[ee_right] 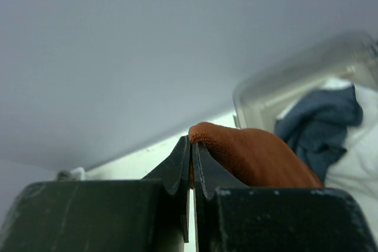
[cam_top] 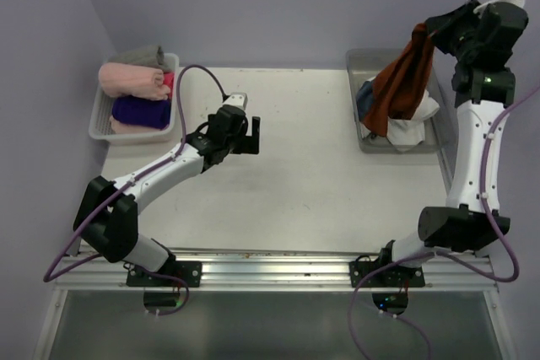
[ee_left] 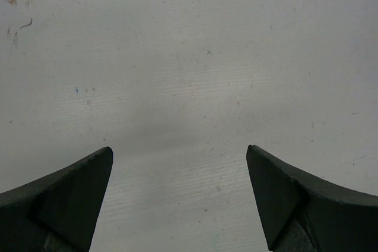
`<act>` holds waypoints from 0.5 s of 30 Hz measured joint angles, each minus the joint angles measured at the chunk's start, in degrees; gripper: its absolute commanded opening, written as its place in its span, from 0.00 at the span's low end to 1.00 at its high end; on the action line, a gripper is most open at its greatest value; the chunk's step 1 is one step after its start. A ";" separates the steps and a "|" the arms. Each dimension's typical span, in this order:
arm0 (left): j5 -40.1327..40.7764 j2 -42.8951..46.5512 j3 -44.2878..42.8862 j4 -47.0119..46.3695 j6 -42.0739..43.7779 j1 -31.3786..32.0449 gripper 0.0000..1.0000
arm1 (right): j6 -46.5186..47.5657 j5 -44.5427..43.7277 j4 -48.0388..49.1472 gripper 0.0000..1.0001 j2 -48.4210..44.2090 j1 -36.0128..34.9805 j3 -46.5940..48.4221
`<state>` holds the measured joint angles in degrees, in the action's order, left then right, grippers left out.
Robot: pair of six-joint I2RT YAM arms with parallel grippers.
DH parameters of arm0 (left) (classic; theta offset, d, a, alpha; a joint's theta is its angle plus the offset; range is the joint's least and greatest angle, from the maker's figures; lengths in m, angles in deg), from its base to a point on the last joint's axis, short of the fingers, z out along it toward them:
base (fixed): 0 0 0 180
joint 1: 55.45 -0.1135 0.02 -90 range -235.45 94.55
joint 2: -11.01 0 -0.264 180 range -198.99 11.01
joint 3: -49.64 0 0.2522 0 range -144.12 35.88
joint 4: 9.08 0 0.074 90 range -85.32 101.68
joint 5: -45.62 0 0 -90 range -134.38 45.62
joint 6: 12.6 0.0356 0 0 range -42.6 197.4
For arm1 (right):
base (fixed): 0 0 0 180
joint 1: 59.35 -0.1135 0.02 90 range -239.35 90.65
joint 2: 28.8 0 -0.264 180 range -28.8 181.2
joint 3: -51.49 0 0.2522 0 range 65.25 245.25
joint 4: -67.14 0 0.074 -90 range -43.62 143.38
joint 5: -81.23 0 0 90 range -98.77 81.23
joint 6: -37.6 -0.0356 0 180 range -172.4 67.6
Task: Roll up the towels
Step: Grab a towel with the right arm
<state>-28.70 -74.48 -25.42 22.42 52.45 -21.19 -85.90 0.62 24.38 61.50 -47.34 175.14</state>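
Observation:
My right gripper is raised high over the grey bin at the back right and is shut on the rust-brown towel, which hangs down from it into the bin. In the right wrist view the jaws pinch a fold of that rust-brown towel. A slate-blue towel and a white towel lie in the bin below. My left gripper hovers open over the bare table, nothing between its fingers.
A white basket at the back left holds rolled pink and purple cloths. The metal rail with both arm bases runs along the near edge. Walls close in at the back and sides.

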 measured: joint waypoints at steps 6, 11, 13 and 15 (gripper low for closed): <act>0.00 0.26 0.00 0.00 0.00 0.00 1.00 | -1.20 0.70 2.58 0.00 -4.39 0.00 5.97; 0.37 1.64 0.02 -0.02 -0.02 0.00 1.00 | -2.08 2.73 2.49 0.00 0.04 -0.15 9.16; 0.61 2.05 0.02 -0.02 -0.13 0.00 1.00 | -2.12 3.41 1.81 0.00 1.44 -0.68 9.11; 0.81 2.21 0.02 -0.02 -0.50 0.00 1.00 | -2.05 3.65 0.79 0.00 2.21 -1.84 9.09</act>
<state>-27.89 -72.27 -25.40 22.39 51.95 -21.19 -87.96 4.27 25.17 63.71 -49.17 184.23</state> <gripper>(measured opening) 0.994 0.014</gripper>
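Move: The brown towel is already pinched in the right gripper, its middle hanging about 20 cm below the fingers and 3 cm to the left. The open table middle lies some 32 cm left of this hand, 10 cm back and 44 cm below. Beneath the hand, about 35 cm down, the blue towel is 8 cm left and 2 cm ahead, the white towel 6 cm right and 3 cm back. From the left gripper, that table middle is about 9 cm right, level ahead and 14 cm down. Keep the right fingers shut on the brown towel's upper end and whip the hand up about 9 cm over the bin, easing back some 4 cm as the fingertips tip up. Then reverse: sink about 4 cm, go forward again and swing a little left, turning slightly counter-clockwise. Start raising the open left gripper a centimetre or so above the bare table. ##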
